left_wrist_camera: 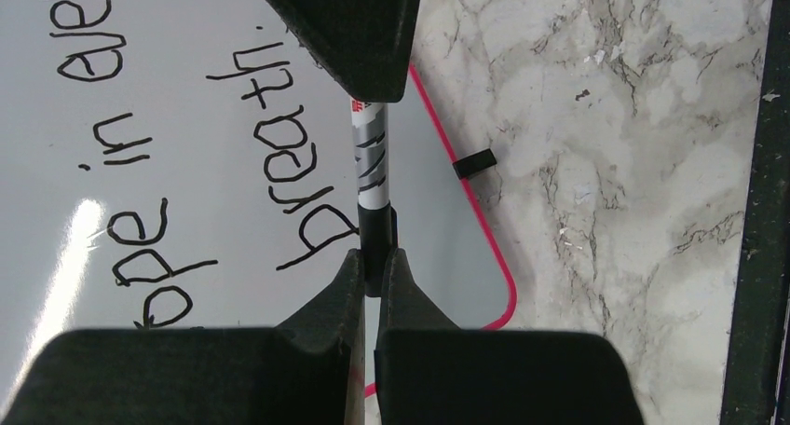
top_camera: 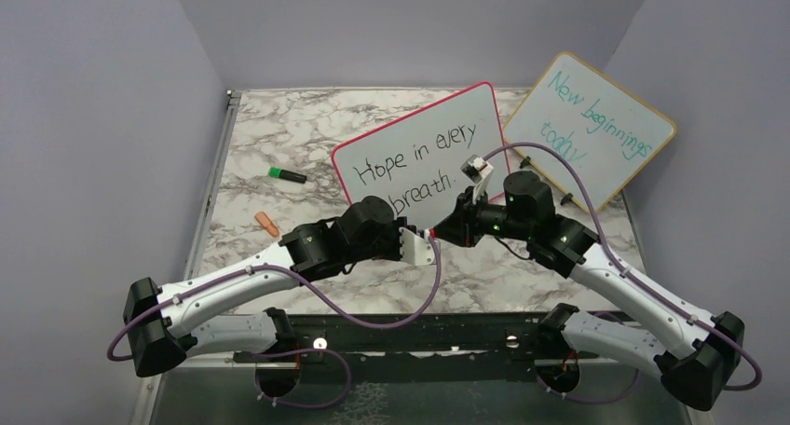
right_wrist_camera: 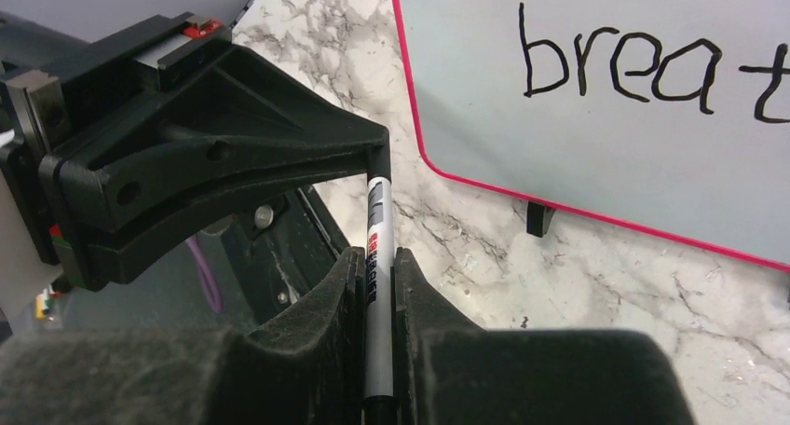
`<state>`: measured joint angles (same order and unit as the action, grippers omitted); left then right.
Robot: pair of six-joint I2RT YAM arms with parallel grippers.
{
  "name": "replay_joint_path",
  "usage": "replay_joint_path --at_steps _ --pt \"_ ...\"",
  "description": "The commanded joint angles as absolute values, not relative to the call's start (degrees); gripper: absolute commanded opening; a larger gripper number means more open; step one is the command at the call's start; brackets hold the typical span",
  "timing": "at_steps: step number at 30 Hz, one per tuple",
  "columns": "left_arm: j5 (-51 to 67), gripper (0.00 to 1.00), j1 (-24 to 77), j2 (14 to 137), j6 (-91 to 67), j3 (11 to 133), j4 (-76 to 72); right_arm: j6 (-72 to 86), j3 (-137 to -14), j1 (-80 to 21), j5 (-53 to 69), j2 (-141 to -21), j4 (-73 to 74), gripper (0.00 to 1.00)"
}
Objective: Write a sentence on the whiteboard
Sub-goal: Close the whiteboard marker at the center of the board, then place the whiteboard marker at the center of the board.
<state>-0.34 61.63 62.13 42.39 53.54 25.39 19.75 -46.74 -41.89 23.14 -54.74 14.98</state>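
Note:
The whiteboard with its pink-red frame leans at the back of the marble table. On it is the black sentence "Hope in every breath". A white-barrelled marker hangs in the air just in front of the board's lower corner, with both grippers on it. My left gripper is shut on its black cap end. My right gripper is shut on the barrel. In the top view the two grippers meet tip to tip, left gripper and right gripper.
A yellow-framed board with teal writing leans at the back right. A green marker and a small orange piece lie on the table to the left. The whiteboard's black foot stands close to the grippers.

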Motion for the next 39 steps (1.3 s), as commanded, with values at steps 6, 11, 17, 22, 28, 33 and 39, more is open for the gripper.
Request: replay_joint_path --at_steps 6,11,17,22,28,33,39 --pt "5.42 0.00 65.46 59.12 41.74 52.92 2.90 27.72 -46.31 -42.54 21.05 -58.72 9.18 0.01" --pt "2.36 0.09 65.48 56.71 42.30 49.83 1.83 24.38 -45.38 -42.58 12.88 -55.00 13.65 0.01" --pt "-7.03 0.35 65.39 54.34 41.60 47.64 0.85 21.33 -47.18 -42.54 -4.96 -51.73 26.41 0.01" --pt "-17.70 0.48 64.76 54.18 38.62 49.18 0.80 24.18 -46.73 -42.59 -17.99 -49.93 32.39 0.01" --pt "-23.36 0.70 58.13 52.76 29.20 51.88 0.93 34.35 -44.99 -42.54 -36.27 -53.13 38.83 0.01" --pt "-16.25 0.86 43.22 51.67 12.25 55.49 3.57 40.21 -41.23 -42.54 -45.50 -54.65 36.42 0.01" --pt "-7.82 0.99 30.39 46.47 2.60 52.81 2.52 47.47 -38.48 -42.46 -50.01 -58.52 33.73 0.02"
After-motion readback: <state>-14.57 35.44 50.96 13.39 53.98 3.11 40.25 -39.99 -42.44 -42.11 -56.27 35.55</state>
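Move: The left fingers still pinch the black cap of the marker, whose middle lies some 4 cm to their right, 2 cm back and 2 cm higher. From the right hand, gripping the body, the cap is about 5 cm left, 2 cm ahead and 2 cm down. The pink-edged whiteboard's centre lies roughly 22 cm ahead of the left hand, 2 cm right and 17 cm below; the green-capped marker about 25 cm ahead, 26 cm left, on the table. Sinking together by barely a centimetre at first, both hands keep the capped marker between them; then the left fingers open wide and let go of the cap. That hand rises, then sweeps left and forward, some 15 cm up in all, rolling and turning counter-clockwise. The right keeps its grip and carries the marker about 18 cm right, also down and a little forward, swinging clockwise some 65 degrees. ##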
